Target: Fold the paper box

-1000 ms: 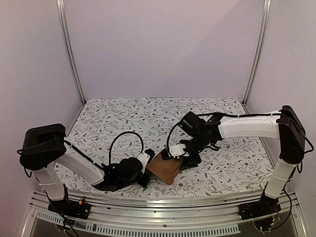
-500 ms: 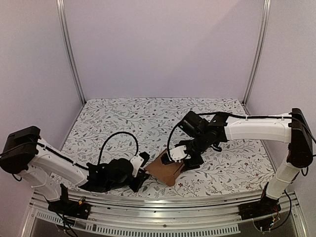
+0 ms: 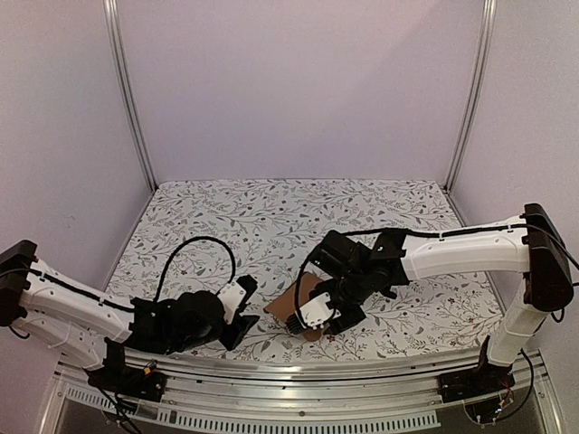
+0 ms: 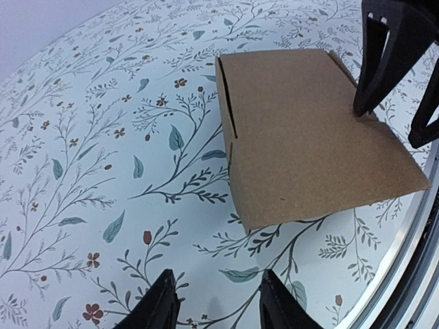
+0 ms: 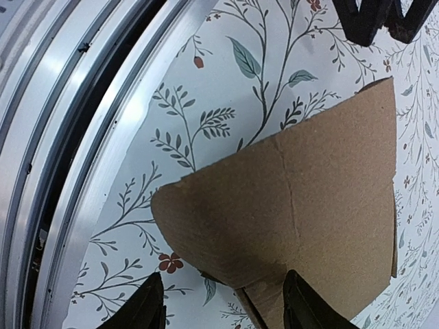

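The paper box (image 3: 287, 304) is plain brown cardboard lying low on the flowered table near the front edge. In the left wrist view the paper box (image 4: 309, 144) lies ahead with a slit down its left side. My left gripper (image 4: 219, 308) is open and stands apart from it, over bare cloth. My left gripper (image 3: 244, 319) sits just left of the box. My right gripper (image 3: 319, 316) hangs over the box's near right corner. In the right wrist view my right gripper (image 5: 226, 308) is open, and a rounded flap of the box (image 5: 288, 199) reaches between its fingers.
A metal rail (image 3: 298, 369) runs along the table's front edge, close in front of the box, and the rail (image 5: 75, 137) fills the left of the right wrist view. Both arms lie low across the front of the flowered cloth (image 3: 271, 217).
My left gripper has opened, let go of the box and drawn back to the left. My right gripper has moved down and toward the front edge over the box, which has slid a little.
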Action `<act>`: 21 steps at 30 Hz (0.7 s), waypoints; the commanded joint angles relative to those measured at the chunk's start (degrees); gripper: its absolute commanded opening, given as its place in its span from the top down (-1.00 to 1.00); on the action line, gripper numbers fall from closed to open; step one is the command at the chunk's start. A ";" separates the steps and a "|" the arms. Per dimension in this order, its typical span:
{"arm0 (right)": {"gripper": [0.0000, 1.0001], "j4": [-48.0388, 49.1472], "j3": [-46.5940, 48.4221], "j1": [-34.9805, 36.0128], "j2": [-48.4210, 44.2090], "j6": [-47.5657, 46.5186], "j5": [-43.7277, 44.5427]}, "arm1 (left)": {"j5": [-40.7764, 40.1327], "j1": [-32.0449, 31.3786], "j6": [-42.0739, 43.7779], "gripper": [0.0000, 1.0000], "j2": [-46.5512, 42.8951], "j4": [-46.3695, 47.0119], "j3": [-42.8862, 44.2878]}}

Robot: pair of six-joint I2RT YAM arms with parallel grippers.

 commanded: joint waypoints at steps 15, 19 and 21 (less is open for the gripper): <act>0.36 9.57 -3.60 0.37 2.26 8.17 4.12 | 0.15 -0.56 7.64 0.19 15.14 12.79 2.38; 0.36 9.69 -4.04 0.34 2.22 8.30 4.44 | -0.37 -0.25 8.38 0.20 15.76 14.23 2.24; 0.36 9.62 -4.05 0.35 2.26 8.18 4.50 | -0.41 0.04 8.65 0.20 15.43 14.25 2.17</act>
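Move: The right hand's parted fingers straddle the near right corner of the paper box, which lies about 1 cm to their left, level fore and aft and 1 cm lower; the box's middle is some 5 cm ahead, 5 cm to the left and 3 cm lower. For the left hand the middle of the open front flap is about 10 cm to the right, 2 cm ahead and 3 cm lower, with the box's middle 14 cm to the right, 7 cm ahead and 5 cm down. Straight down goes the left hand first, by about 4.5 cm with a slight roll, its fingers barely changing; then it eases 2 cm to the right, towards the front flap. Meanwhile the right hand closes by nearly half its gap, pinching the box's side wall at the near corner, and drifts forward and left about 2.5 cm, turning slightly clockwise and taking the box with it. ##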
